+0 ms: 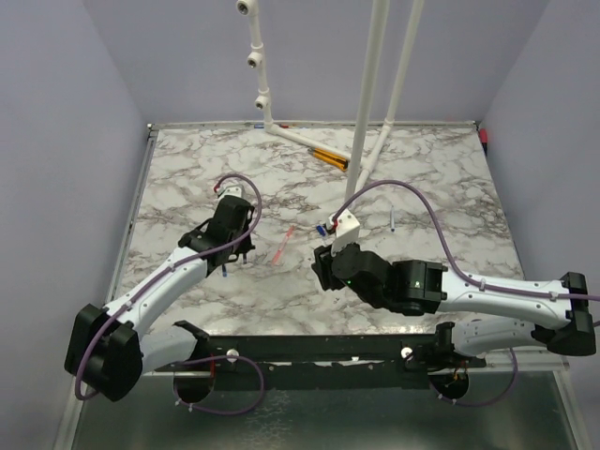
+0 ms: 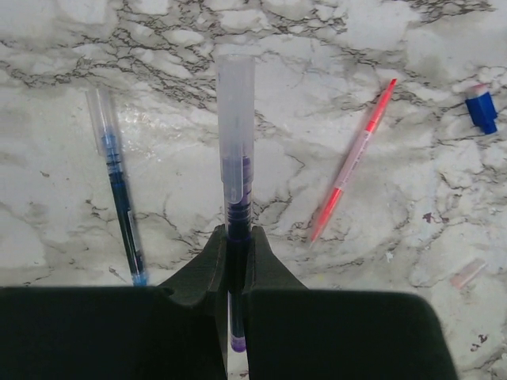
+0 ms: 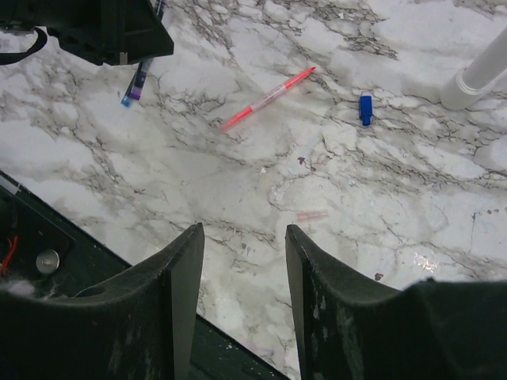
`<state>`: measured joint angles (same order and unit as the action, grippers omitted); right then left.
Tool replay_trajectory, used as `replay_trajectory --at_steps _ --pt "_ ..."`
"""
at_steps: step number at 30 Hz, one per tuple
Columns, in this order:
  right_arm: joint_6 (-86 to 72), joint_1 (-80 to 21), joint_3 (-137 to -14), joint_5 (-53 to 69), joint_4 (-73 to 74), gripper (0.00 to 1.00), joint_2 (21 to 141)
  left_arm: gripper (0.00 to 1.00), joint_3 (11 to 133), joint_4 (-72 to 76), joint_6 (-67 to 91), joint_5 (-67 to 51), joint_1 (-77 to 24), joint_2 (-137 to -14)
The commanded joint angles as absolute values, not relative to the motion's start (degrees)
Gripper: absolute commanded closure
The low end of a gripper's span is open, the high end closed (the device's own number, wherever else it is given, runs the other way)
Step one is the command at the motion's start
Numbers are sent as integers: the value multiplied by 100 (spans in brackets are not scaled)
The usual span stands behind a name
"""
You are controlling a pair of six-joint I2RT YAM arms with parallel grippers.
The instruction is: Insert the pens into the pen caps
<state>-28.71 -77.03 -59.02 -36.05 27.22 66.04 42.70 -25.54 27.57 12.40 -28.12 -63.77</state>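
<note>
My left gripper (image 2: 238, 237) is shut on a dark pen (image 2: 237, 127) with a clear cap. It points away from the wrist, and its violet end hangs down below the fingers. A blue pen (image 2: 119, 198) lies on the marble just left of it. A pink-red pen (image 2: 352, 158) lies to the right, with a blue cap (image 2: 481, 109) and a pale pink cap (image 2: 467, 273) farther right. My right gripper (image 3: 242, 233) stands open and empty near the table's front edge. The pink cap (image 3: 310, 215) is just ahead of it, and the blue cap (image 3: 365, 109) and pink-red pen (image 3: 268, 98) are farther off.
White pipe legs (image 1: 361, 141) stand on the marble table (image 1: 450, 187) behind the right arm. Orange-and-black sticks (image 1: 328, 157) lie at the back. A dark rail (image 3: 47, 237) runs along the front edge beside the right gripper. Grey walls close in both sides.
</note>
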Motion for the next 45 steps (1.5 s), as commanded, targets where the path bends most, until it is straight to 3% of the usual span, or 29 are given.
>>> replay_trajectory --at_steps 1,21,35,40,45 --pt "-2966 -7719 -5781 -3410 2652 50 6719 100 4305 -2610 3156 1785 -2797 -6716" --pt "-2876 -7717 -5519 -2867 2248 50 7003 99 3712 -2319 3801 2520 -2796 -7612" --pt "-2940 -7719 -5435 -2876 2432 49 6691 76 3650 -2200 3758 2561 -2791 -7744" --pt "-2893 -7717 -5466 -3096 2636 49 6519 57 3877 -2362 3747 2323 -2795 -7386" --pt "-2757 -7718 -5461 -3247 2731 47 6374 50 4336 -2746 3582 2164 -2828 -7029"
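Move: The capped purple pen, already in the left fingers, is bound for a bare spot on the table about 4 cm left of the left hand, level with it front to back and 10 cm below. The capped blue pen lies some 7 cm left and 2 ahead, the pink pen about 9 right and 3 ahead, both at that depth. From the right hand, the spot is roughly 22 cm left, 11 ahead and 21 below. The purple pen is lowered about 9 cm to the table by the left hand, which also goes some 4 cm left towards the blue pen and turns about 15 degrees counter-clockwise. Near the bottom the fingers open to about half, let go of the pen, and the hand lifts some 2.5 cm. The empty right hand, still open, sinks about 4.5 cm over bare table, easing back a little, then rises 2 cm. ##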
